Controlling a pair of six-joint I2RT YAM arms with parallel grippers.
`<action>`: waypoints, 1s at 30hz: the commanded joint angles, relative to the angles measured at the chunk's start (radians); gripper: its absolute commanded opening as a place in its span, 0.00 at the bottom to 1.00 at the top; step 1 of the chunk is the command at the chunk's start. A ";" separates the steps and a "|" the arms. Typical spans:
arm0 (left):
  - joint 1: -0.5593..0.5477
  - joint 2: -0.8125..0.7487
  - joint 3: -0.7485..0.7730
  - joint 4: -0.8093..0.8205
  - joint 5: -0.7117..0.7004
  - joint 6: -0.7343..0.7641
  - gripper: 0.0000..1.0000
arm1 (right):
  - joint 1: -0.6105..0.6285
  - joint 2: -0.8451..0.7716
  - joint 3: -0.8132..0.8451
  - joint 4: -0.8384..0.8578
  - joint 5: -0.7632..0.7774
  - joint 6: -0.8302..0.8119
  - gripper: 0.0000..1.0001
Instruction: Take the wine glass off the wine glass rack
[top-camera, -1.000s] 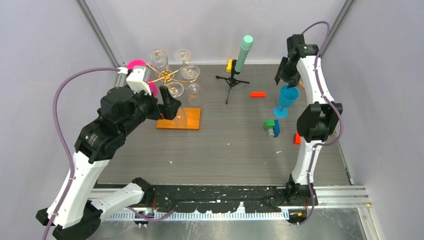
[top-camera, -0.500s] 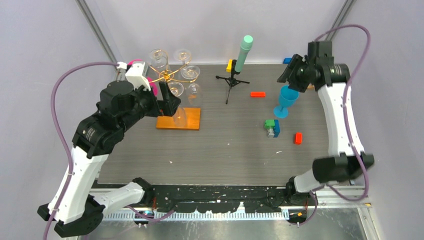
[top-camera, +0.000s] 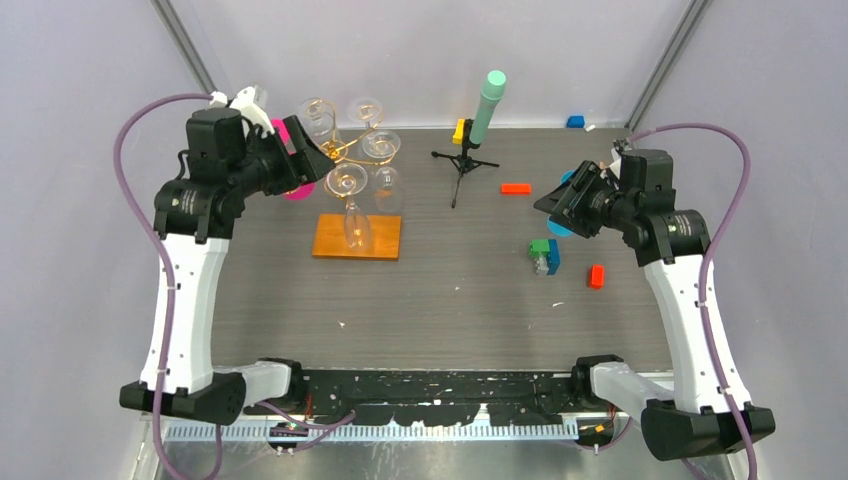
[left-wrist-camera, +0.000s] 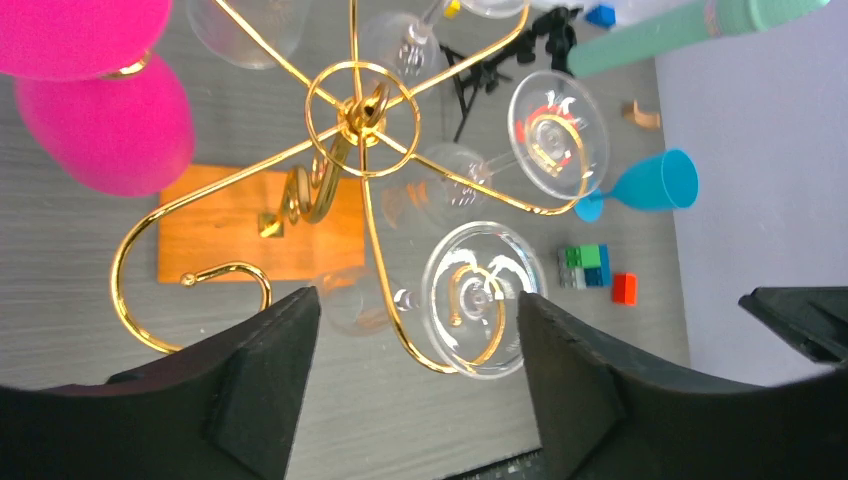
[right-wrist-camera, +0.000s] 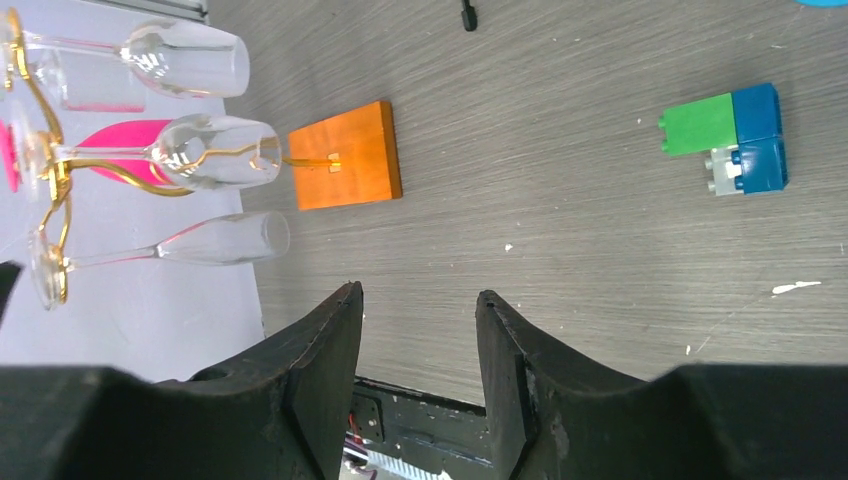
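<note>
The wine glass rack (top-camera: 352, 150) is a gold scroll stand on an orange wooden base (top-camera: 378, 246). Several clear glasses hang upside down from its arms. In the left wrist view I look down on its gold hub (left-wrist-camera: 360, 104). One wine glass (left-wrist-camera: 485, 298) hangs from a curled arm, its round foot showing between my fingers and below them. My left gripper (left-wrist-camera: 418, 297) is open and touches nothing; from above it (top-camera: 315, 160) sits beside the rack's top. My right gripper (right-wrist-camera: 418, 295) is open and empty over the table at the right (top-camera: 552, 205).
A black tripod with a mint-green cylinder (top-camera: 487, 105) stands behind the middle. A blue goblet (left-wrist-camera: 650, 183) stands under the right gripper. A green-blue block stack (top-camera: 544, 255) and red bricks (top-camera: 516, 188) (top-camera: 597, 276) lie nearby. Pink glasses (left-wrist-camera: 105, 130) hang on the rack's left side.
My left arm shifted a little beside the rack's top, and its jaws narrowed a little. The right arm rose and moved over the blue goblet.
</note>
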 joint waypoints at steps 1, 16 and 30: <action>0.082 -0.001 -0.065 0.091 0.325 -0.047 0.70 | -0.001 -0.038 0.013 0.036 -0.023 0.006 0.51; 0.145 0.013 -0.142 0.162 0.392 -0.059 0.48 | -0.001 0.025 0.034 -0.028 0.117 -0.096 0.50; 0.157 0.017 -0.172 0.185 0.413 -0.129 0.42 | -0.001 0.078 -0.017 0.042 0.085 -0.098 0.50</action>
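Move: The foot of the near clear glass, hanging upside down on the rack, lies about 3 cm right of the left hand, level with it ahead and some 4 cm below. The rack's gold hub is about 5 cm ahead and 1 cm right. The pink glass's foot is about 5 cm ahead and 8 cm left, the right clear glass's foot 6 cm ahead and 9 cm right. From the right hand, the near clear glass's foot lies some 33 cm left, 1 cm ahead and 6 cm higher. The near clear glass's foot is what the left hand closes in on: the hand dips about 3.5 cm, easing right and a little forward, then rises again by under 1 cm. It rolls left side down with a slight clockwise turn, some 15 degrees in all, while the fingers narrow to roughly half open, not yet gripping. The empty right hand, clear of everything, sinks about 3 cm, drifting forward and right. ##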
